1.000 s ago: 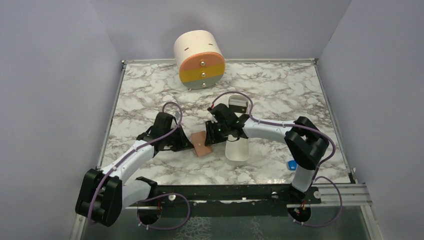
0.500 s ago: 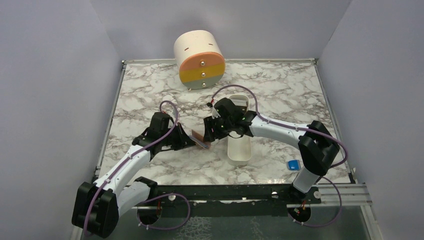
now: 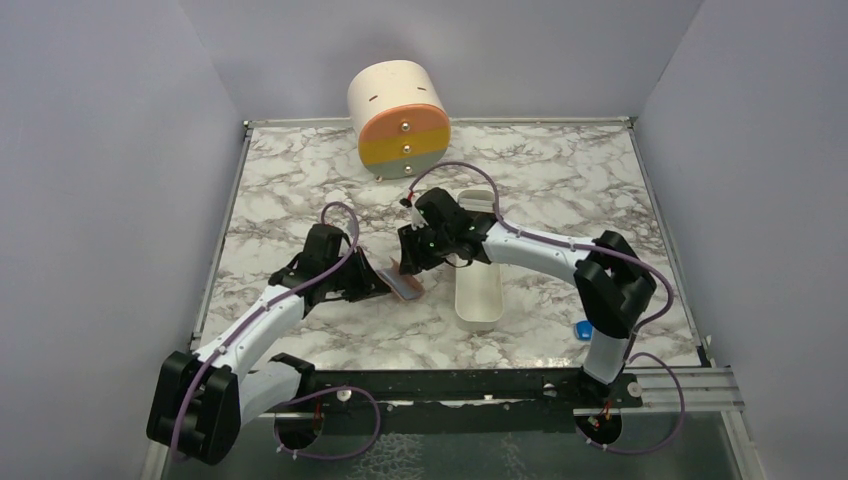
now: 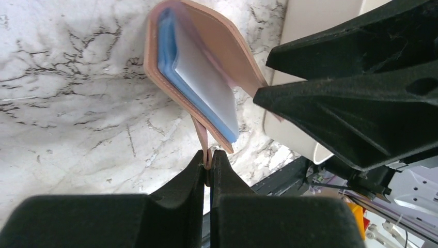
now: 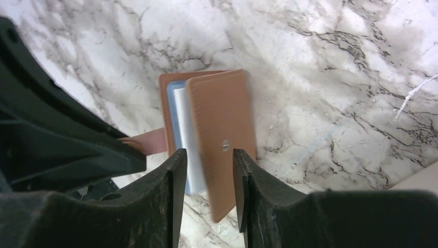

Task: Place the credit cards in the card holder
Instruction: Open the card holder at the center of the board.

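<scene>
The card holder is a tan leather wallet, partly folded and tilted up off the marble. Its light-blue and grey inner faces show in the left wrist view. My left gripper is shut on the wallet's thin leather strap. My right gripper is open and empty just above the wallet's outer flap, near the snap stud. I see no loose credit cards; the right arm hides the middle of the tray.
A long white tray lies right of the wallet under the right arm. A round cream drawer unit stands at the back. A small blue block sits at the front right, near the table edge.
The wallet was already held a second ago; the left gripper still holds it tilted up by the strap. The right gripper has moved left and back a little, still at the wallet.
</scene>
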Robot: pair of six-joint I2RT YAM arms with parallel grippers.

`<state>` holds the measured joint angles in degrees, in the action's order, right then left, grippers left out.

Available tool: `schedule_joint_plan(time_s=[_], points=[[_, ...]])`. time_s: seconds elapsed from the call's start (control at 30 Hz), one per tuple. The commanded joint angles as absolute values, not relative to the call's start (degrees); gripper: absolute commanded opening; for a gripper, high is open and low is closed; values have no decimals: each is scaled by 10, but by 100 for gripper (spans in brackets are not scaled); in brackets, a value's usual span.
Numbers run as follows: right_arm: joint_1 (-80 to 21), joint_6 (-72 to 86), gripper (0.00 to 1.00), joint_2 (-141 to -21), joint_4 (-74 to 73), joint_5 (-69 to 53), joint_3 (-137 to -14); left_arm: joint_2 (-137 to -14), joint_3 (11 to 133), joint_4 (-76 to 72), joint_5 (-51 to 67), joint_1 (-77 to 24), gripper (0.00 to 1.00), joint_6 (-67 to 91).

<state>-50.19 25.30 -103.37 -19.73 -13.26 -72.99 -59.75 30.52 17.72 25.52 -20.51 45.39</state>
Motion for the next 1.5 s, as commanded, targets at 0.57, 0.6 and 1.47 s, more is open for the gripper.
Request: schedule_joint_plan(time_s=[0.57,0.6,1.47], points=[[-498,268,1,-1085,-184,-50,-734,-654,298,178,245,-113,30,436],[-497,272,1,-1087,-180,-55,-732,-654,293,167,257,-106,33,438],[-475,293,1,-1129,-151,-73,-707,-713,292,164,163,-95,50,417]])
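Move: The left hand still pinches the card holder's strap; the partly open holder's middle lies about 3 cm to its right, 1 cm ahead and 3 cm below. From the right hand, whose half-open fingers stand about the free cover, the holder's middle is roughly 2 cm back, 1 cm left and 3 cm below. The white tray is some 14 cm to the right hand's right, 4 cm ahead and 7 cm lower; the drum cabinet stands about 27 cm ahead, 1 cm left and roughly level. Both hands lower the holder towards the board, the right sinking first about 3.5 cm while going forward and a little right, shutting its fingers on the free cover's edge, then keeping that pinch down to some 6 cm below its start, with about 10 degrees of clockwise turn. The left sinks about 3 cm while drifting left, then opens its fingers to about half and lets go of the strap, goes farther left and forward, and ends about 6 cm lower and 5.5 cm left, turned some 10 degrees counter-clockwise, open around the strap end. ##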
